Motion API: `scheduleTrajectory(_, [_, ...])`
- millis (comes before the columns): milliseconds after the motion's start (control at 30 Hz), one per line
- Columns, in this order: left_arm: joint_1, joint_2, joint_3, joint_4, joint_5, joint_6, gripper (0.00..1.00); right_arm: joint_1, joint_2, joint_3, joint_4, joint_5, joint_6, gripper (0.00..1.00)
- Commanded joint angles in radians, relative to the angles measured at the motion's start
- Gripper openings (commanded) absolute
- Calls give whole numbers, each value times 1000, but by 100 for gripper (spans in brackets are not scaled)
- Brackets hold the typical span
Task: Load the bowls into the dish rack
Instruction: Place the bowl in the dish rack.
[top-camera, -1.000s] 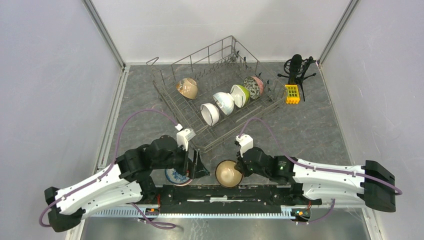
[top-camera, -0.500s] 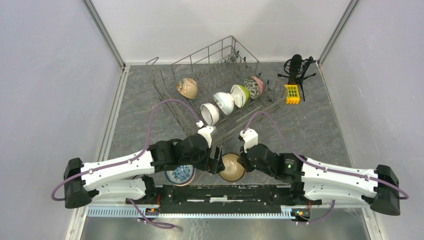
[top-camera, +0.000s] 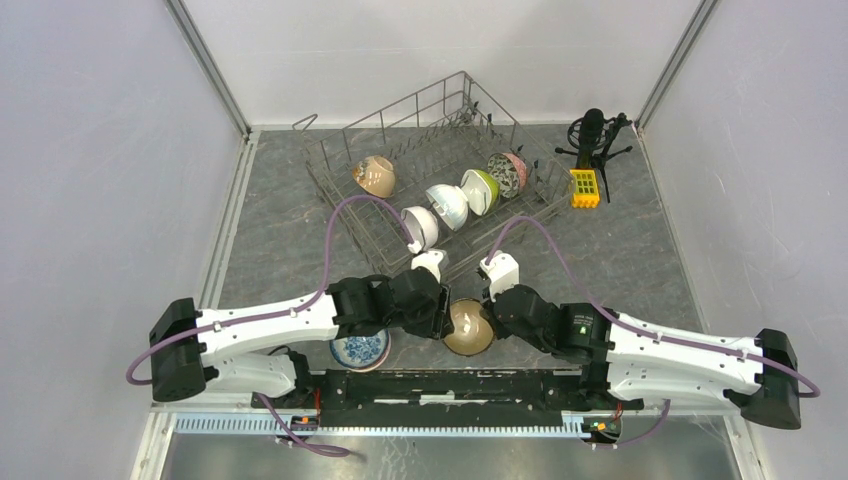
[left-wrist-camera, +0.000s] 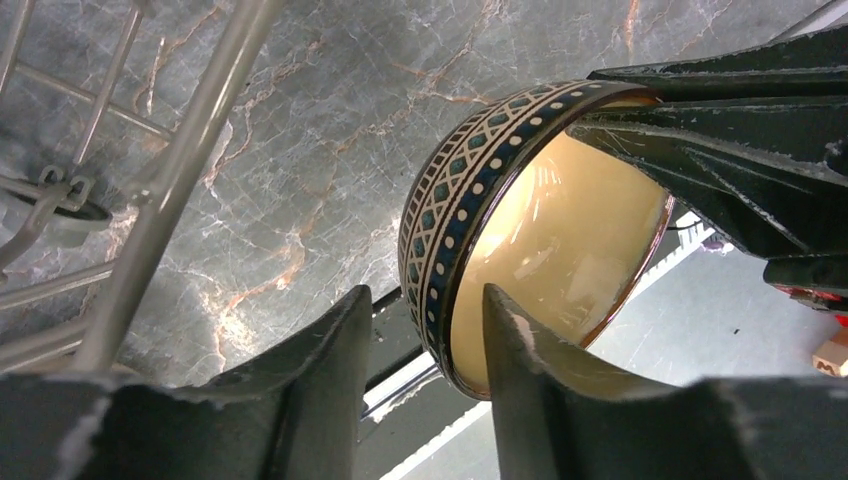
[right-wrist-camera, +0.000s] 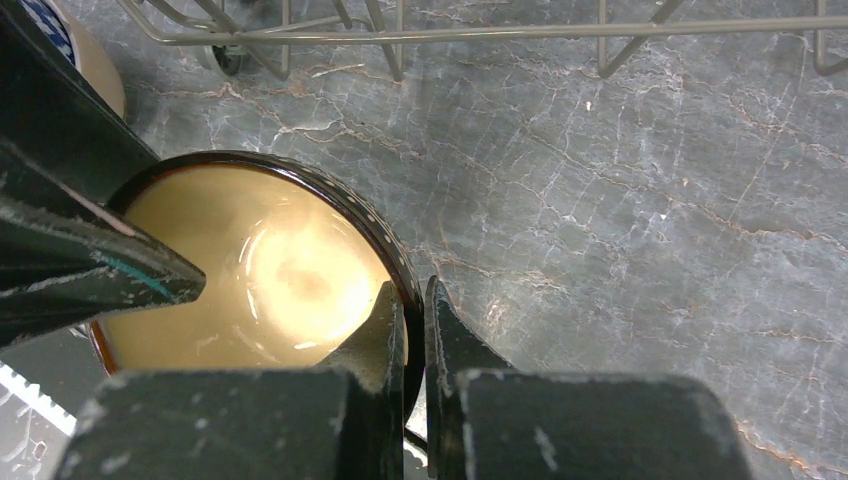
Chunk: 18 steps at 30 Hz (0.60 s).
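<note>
A bowl (top-camera: 467, 328), tan inside with a dark patterned band outside (left-wrist-camera: 560, 240), hangs tilted just in front of the dish rack (top-camera: 340, 190). My right gripper (top-camera: 490, 318) is shut on its right rim (right-wrist-camera: 412, 285), one finger inside and one outside. My left gripper (top-camera: 443, 312) straddles the opposite rim (left-wrist-camera: 425, 295); its jaws are partly closed, with a gap still showing at the outer wall. A blue-and-white bowl (top-camera: 359, 350) sits on the table under the left arm. In the rack stand a tan bowl (top-camera: 375, 176), two white bowls (top-camera: 421, 227), a green one (top-camera: 481, 190) and a speckled one (top-camera: 508, 173).
The rack's near wire wall (right-wrist-camera: 400, 30) lies close beyond both grippers, and its corner wires (left-wrist-camera: 190, 140) run beside the left fingers. A microphone on a tripod (top-camera: 592, 135) and a yellow block (top-camera: 584, 187) stand at the rack's right.
My left arm swung right from above the blue-and-white bowl to the held bowl, and its jaws narrowed around the rim. The right gripper carried the bowl slightly towards the rack.
</note>
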<state>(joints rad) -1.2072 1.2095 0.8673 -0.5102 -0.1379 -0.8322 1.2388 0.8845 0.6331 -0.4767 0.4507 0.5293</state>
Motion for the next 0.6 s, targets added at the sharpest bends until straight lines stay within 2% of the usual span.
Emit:
scheduleTrajectory(0, [-7, 30, 44, 63, -29, -44, 46, 10, -32, 65, 43, 42, -5, 0])
scheduleTrajectory(200, [-8, 62, 33, 110, -11, -60, 21, 13, -49, 65, 43, 39, -12, 0])
scheduleTrajectory(300, [-9, 68, 27, 118, -12, -61, 5, 12, -68, 63, 49, 19, -15, 0])
scheduleTrajectory(367, [-8, 70, 22, 130, -8, -61, 2, 13, -85, 57, 58, 2, -20, 0])
scheduleTrajectory(467, [-8, 55, 1, 162, -2, -64, 2, 13, -119, 39, 64, -3, -24, 13])
scheduleTrajectory(567, [-7, 29, -24, 178, -13, -65, 2, 13, -168, 13, 88, -23, -16, 36])
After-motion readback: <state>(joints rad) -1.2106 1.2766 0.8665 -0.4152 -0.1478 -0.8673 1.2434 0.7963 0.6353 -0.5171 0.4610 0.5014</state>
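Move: The tan bowl, still pinched at its right rim by the right hand, has its middle about 4 cm to the right of the left hand and 1 cm back and below, with the near rim between the left's open fingers; it lies 4 cm left and 3 cm back of the right hand. From the left hand, the blue-patterned bowl is some 19 cm left, 6 cm back, 10 cm lower; the racked white bowl about 20 cm ahead, 6 cm left, 4 cm lower. The left fingers close on the bowl's left wall and pinch it, one finger inside and one outside, as that hand eases about 2 cm to the right and slightly down. Only near the end do the right fingers open a little on the opposite rim, that hand lifting about 1.5 cm and drifting 1 cm to the right. ##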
